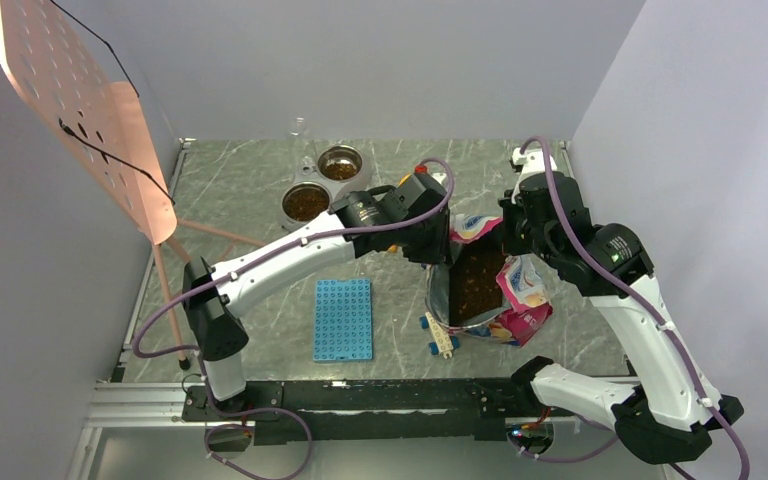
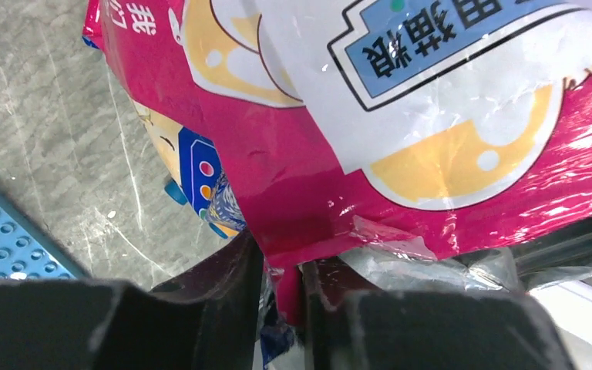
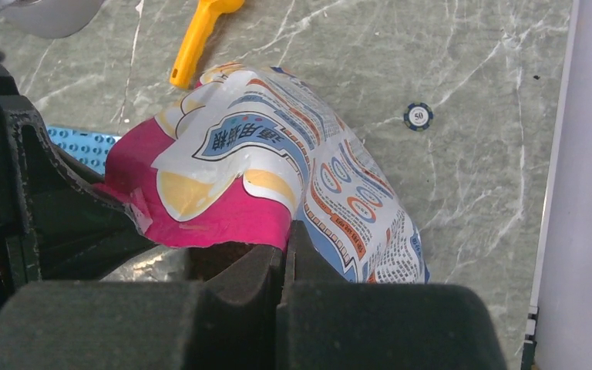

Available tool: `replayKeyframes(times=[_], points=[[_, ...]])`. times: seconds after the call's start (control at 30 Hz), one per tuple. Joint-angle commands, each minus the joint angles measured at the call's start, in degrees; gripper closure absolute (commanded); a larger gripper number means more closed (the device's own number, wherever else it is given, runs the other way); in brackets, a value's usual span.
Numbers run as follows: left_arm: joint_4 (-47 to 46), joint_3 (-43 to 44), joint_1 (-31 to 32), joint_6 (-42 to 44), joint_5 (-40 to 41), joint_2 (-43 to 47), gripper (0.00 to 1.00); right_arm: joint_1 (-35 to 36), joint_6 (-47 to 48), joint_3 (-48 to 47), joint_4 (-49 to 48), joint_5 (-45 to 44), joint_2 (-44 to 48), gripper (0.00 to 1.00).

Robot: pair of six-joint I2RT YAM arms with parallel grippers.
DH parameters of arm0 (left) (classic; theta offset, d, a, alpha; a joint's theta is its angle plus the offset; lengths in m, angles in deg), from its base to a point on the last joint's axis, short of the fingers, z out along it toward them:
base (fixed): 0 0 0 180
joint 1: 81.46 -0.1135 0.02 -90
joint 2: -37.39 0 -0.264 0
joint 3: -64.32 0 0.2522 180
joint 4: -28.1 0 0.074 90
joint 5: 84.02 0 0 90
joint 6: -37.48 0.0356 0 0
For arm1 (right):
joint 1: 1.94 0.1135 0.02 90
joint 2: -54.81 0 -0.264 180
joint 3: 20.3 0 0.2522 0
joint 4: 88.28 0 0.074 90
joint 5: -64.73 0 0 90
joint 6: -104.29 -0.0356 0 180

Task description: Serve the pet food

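Note:
The glossy pink, white and blue bag stands right of centre, its mouth held open upward. Dark-brown pet food fills it. My left gripper is closing on the bag's left rim; the left wrist view shows its jaws around the pink edge of the bag. My right gripper is shut on the far right rim; the right wrist view shows its jaws closed on the bag. The steel double bowl at the back holds kibble in both cups.
A yellow scoop handle lies beyond the bag. A blue studded plate lies left of the bag, with small bricks at the bag's foot. A poker chip lies to the right. A pink perforated board stands far left.

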Motion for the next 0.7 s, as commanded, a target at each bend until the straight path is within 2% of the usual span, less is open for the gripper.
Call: replayKeyframes(times=[0.0, 0.07, 0.1, 0.13, 0.17, 0.2, 0.33, 0.4, 0.43, 0.57, 0.67], points=[[1.8, 3.4, -2.6, -0.4, 2.0, -1.4, 0.81, 0.0, 0.6, -4.9, -5.3, -0.7, 3.7, 1.0], [3.2, 5.4, -4.0, -0.2, 3.3, -1.6, 0.87, 0.1, 0.7, -4.2, -5.0, 0.2, 3.8, 1.0], [4.5, 6.7, -4.9, -0.5, 4.1, -1.8, 0.93, 0.1, 0.7, -3.7, -4.9, 0.5, 4.0, 1.0], [6.1, 8.4, -6.0, -1.6, 5.1, -2.1, 1.0, 0.0, 0.8, -3.2, -4.8, 0.9, 4.2, 0.97], [8.6, 10.2, -7.0, -3.5, 6.5, -2.6, 1.0, 0.0, 1.0, -2.7, -4.7, 1.7, 4.4, 0.89], [10.9, 11.8, -8.0, -5.3, 8.0, -3.0, 1.0, 0.1, 1.3, -2.4, -4.1, 2.8, 4.3, 0.8], [17.3, 15.2, -10.6, -13.5, 13.6, -2.3, 1.0, 0.0, 3.7, -0.6, -1.5, 8.0, 3.7, 0.24], [18.3, 14.8, -11.7, -16.4, 14.7, -0.7, 1.0, 0.2, 5.2, 0.9, -0.5, 11.2, 3.9, 0.07], [18.5, 14.3, -12.4, -17.5, 15.2, 0.2, 1.0, 0.2, 6.0, 1.5, -0.4, 12.9, 4.1, 0.01], [17.2, 11.7, -14.9, -19.5, 15.0, 3.4, 1.0, 0.6, 8.9, 3.1, -1.4, 21.7, 5.0, 0.0], [17.2, 12.2, -16.8, -20.3, 14.0, 4.1, 1.0, 2.4, 10.9, 3.8, -2.0, 27.9, 4.7, 0.04]])
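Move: The left rim of the food bag is already between the left hand's half-closed fingers; the bag's middle lies about 8 cm to that hand's right, 4 cm back and 13 cm below. The toy car is some 8 cm back and 1 cm left, the scoop about 17 cm ahead and 5 cm left, both 23 cm down. From the right hand, still gripping the far rim, the bag's middle is about 5 cm back, 2 cm left and 20 cm below. Left hand pinches the bag's rim, pulling forward-left about 10 cm; right hand releases it, backing off left 5 cm. ##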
